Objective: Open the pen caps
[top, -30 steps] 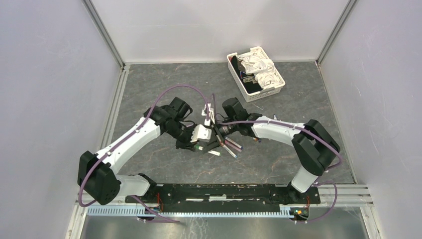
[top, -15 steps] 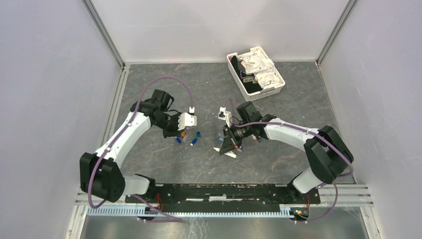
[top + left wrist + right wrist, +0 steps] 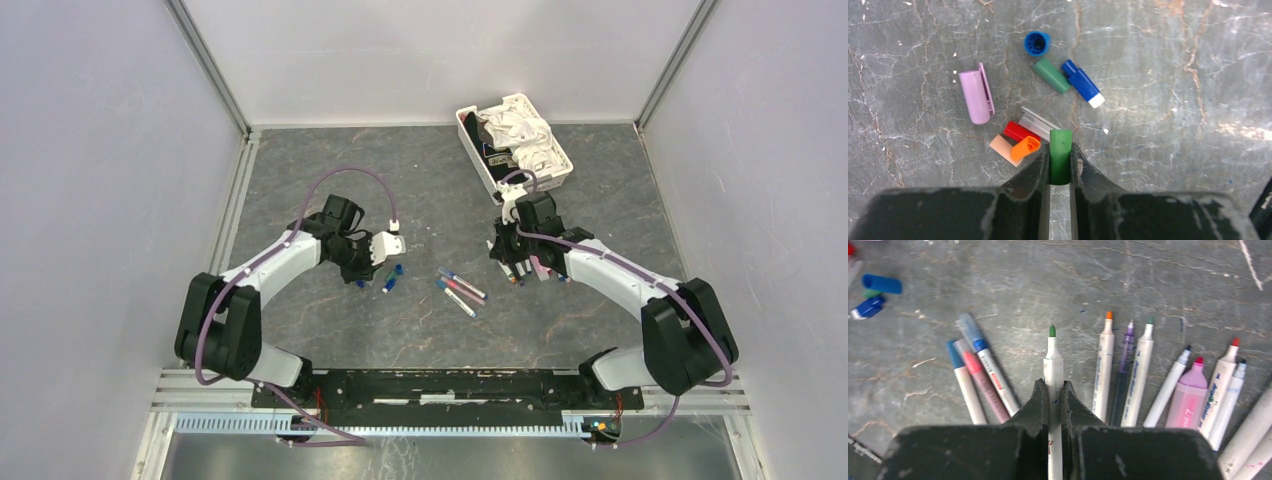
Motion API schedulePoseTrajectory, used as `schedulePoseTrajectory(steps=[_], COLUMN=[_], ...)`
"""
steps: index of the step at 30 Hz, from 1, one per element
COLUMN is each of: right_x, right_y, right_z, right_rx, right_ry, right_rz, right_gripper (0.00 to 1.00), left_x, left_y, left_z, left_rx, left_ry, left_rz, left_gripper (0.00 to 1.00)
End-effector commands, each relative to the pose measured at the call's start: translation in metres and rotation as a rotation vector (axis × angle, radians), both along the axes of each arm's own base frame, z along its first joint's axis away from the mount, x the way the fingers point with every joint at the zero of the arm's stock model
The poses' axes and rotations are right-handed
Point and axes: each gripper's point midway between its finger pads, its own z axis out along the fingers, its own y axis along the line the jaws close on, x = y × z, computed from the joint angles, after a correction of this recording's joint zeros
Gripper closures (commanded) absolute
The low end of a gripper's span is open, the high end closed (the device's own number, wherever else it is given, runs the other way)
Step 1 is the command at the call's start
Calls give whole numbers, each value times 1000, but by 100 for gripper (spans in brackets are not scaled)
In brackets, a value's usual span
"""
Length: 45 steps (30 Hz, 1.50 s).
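Note:
My left gripper (image 3: 1060, 150) is shut on a green pen cap (image 3: 1060, 142), which sticks out past the fingertips just above the floor. Loose pen caps lie beyond it: orange (image 3: 1026, 148), red (image 3: 1018, 131), purple (image 3: 976, 96), green (image 3: 1051, 75) and two blue (image 3: 1083, 83). My right gripper (image 3: 1053, 387) is shut on a white pen with a bare green tip (image 3: 1053, 357). A row of several uncapped pens (image 3: 1140, 375) lies to its right. Three capped pens (image 3: 978, 375) lie to its left. From above, the left gripper (image 3: 385, 250) and the right gripper (image 3: 512, 252) are well apart.
A white basket (image 3: 470, 150) holding cloth stands at the back right, just behind the right arm. Three capped pens (image 3: 460, 290) lie mid-floor between the arms. The cap pile (image 3: 390, 277) sits by the left gripper. Walls and metal rails enclose the grey mat.
The grippers, together at the centre a second ago, have pulled apart. The left carried the green cap left to the cap pile. The right carried the pen right and back to the uncapped row.

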Motion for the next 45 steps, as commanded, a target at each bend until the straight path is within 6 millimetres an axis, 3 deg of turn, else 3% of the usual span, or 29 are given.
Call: schedulePoseTrajectory(steps=[1, 8, 11, 16, 21, 24, 25, 28, 29, 30, 33, 37, 40, 42, 45], right_x=[29, 37, 36, 35, 39, 41, 42, 43, 43, 43, 40, 24, 1, -19, -51], right_y=[-19, -2, 6, 8, -12, -19, -21, -22, -20, -17, -6, 20, 39, 54, 69], right_z=[-6, -26, -36, -53, -65, -65, -63, -54, -50, -47, -31, 0, 14, 16, 2], right_rx=[-73, -26, -22, -58, -158, -191, -195, -186, -178, -172, -142, -92, -81, -58, -62], right_ry=[-87, -42, -20, 8, -8, -21, -29, -54, -62, -66, -99, -170, -197, -195, -141], right_rz=[-148, -138, -124, -123, -176, -201, -212, -217, -207, -198, -160, -53, 34, 102, 189], right_gripper=[100, 100, 100, 97, 84, 81, 78, 70, 68, 67, 67, 66, 66, 66, 66], left_x=[21, 24, 26, 33, 37, 37, 37, 40, 41, 42, 46, 56, 72, 82, 93], left_y=[-5, -6, -8, -12, -12, -12, -12, -11, -10, -10, -8, 1, 13, 21, 32], left_z=[-4, -3, 7, 39, 75, 98, 105, 122, 128, 134, 145, 156, 162, 168, 178], left_rx=[-5, -11, -18, -48, -67, -87, -93, -97, -100, -104, -107, -87, -81, -98, -125], left_ry=[-43, -36, -39, -58, -65, -82, -86, -110, -116, -126, -155, -201, -269, -311, -347], left_rz=[81, 100, 109, 138, 179, 195, 203, 229, 238, 242, 268, 318, 390, 429, 513], left_gripper=[73, 53, 49, 48, 47, 46, 35, 32, 28, 13, 4, 0, 0, 0, 0])
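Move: Held in the left fingers, the green cap is bound for the cap pile: a gap about 1 cm ahead, 2 right and 4 below. The orange cap lies about 3 ahead and 2 left, the long blue cap 1 back and 4 right. The right hand's green-tipped marker goes to a bare spot about 3 ahead, 1 right and 7 below. The orange-tipped pen is some 1 ahead and 3 right, the pink highlighter 8 right, the capped red pen about 6 back and 9 left. Easing forward and slightly down, the left hand opens to let go of the green cap, then climbs about 15 cm, drawing forward and opening wide as it turns counter-clockwise. Meanwhile the right hand sinks some 6.5 cm and edges forward, releases the marker beside the open pens, then rises and swings left and back over the capped pens, part-open and empty. ##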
